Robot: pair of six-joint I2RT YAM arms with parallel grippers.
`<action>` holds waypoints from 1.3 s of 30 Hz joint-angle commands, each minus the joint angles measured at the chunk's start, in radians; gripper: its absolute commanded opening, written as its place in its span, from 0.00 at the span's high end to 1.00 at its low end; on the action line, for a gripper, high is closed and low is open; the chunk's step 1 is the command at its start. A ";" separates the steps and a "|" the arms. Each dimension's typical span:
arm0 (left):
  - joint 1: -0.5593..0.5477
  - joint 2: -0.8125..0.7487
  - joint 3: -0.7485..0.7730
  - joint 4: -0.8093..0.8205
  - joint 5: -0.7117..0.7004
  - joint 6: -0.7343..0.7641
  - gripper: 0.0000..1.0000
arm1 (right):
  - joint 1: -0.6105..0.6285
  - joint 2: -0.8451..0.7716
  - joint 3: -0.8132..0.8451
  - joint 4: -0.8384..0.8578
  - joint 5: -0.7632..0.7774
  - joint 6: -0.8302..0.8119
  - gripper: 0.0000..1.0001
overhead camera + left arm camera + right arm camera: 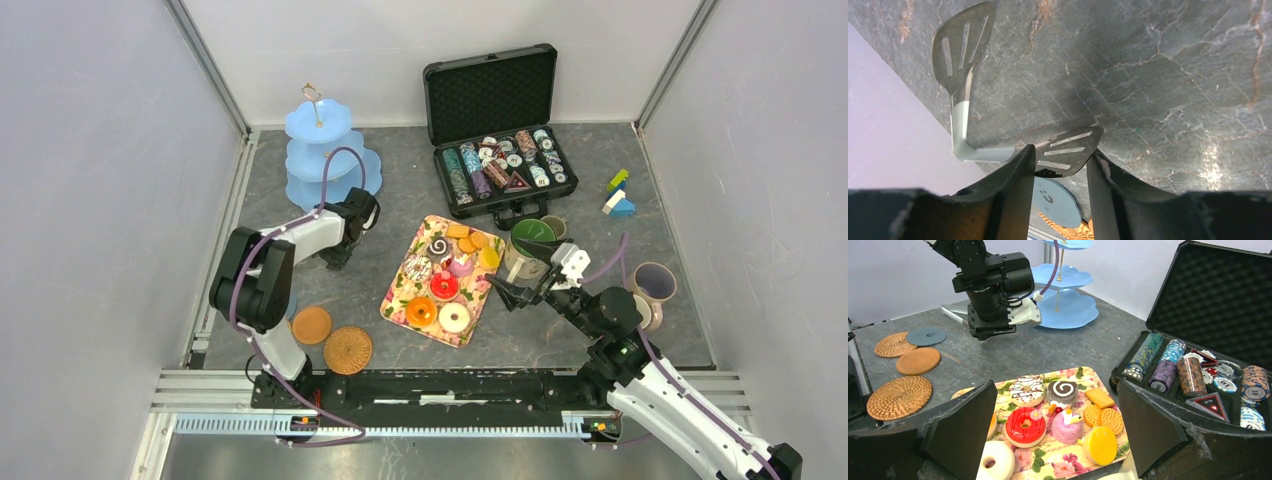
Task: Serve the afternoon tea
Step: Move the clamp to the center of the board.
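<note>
A flowered tray holds donuts, a swirl cake and biscuits. My right gripper hangs open over the tray's near right edge, with nothing between its fingers. A green-lined mug stands just behind it and a lilac mug to its right. My left gripper points down at the table left of the tray. Metal serving tongs lie there. In the left wrist view the fingers are half closed and still closing on one slotted blade. Woven coasters lie near the left base.
A light-blue tiered stand rises at the back left. An open black case of poker chips sits behind the tray. Small coloured blocks lie at the back right. A blue smiley disc rests by the coasters.
</note>
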 commanded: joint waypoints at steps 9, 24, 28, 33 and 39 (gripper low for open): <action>-0.049 0.077 0.095 -0.011 -0.020 0.057 0.75 | 0.005 0.003 -0.002 0.023 0.003 -0.011 0.02; -0.202 0.096 0.168 0.018 -0.331 0.162 0.90 | 0.005 0.041 0.009 0.020 0.000 -0.039 0.02; -0.275 0.122 0.260 -0.067 -0.343 0.160 0.94 | 0.005 0.061 0.016 0.021 -0.009 -0.039 0.02; -0.317 0.181 0.461 -0.235 -0.168 0.114 0.94 | 0.005 0.080 0.021 0.023 -0.010 -0.044 0.02; -0.338 0.325 0.737 -0.376 0.014 -0.018 0.97 | 0.005 0.095 0.022 0.026 -0.006 -0.047 0.02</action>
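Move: The left fingers straddle one slotted head of the clamp; the clamp's middle is about 7 cm left, 2 cm ahead. The board's center lies some 23 cm right and 3 cm back, the blue cake stand about 18 cm ahead and 1 cm left, the grey coaster 12 cm left and 9 cm back, all near table level or taller. From the right hand, the clamp is roughly 41 cm left, level fore-and-aft, 20 cm below. The left fingers pinch the clamp by one head, lift about 8 cm and carry it some 15 cm right and forward. ##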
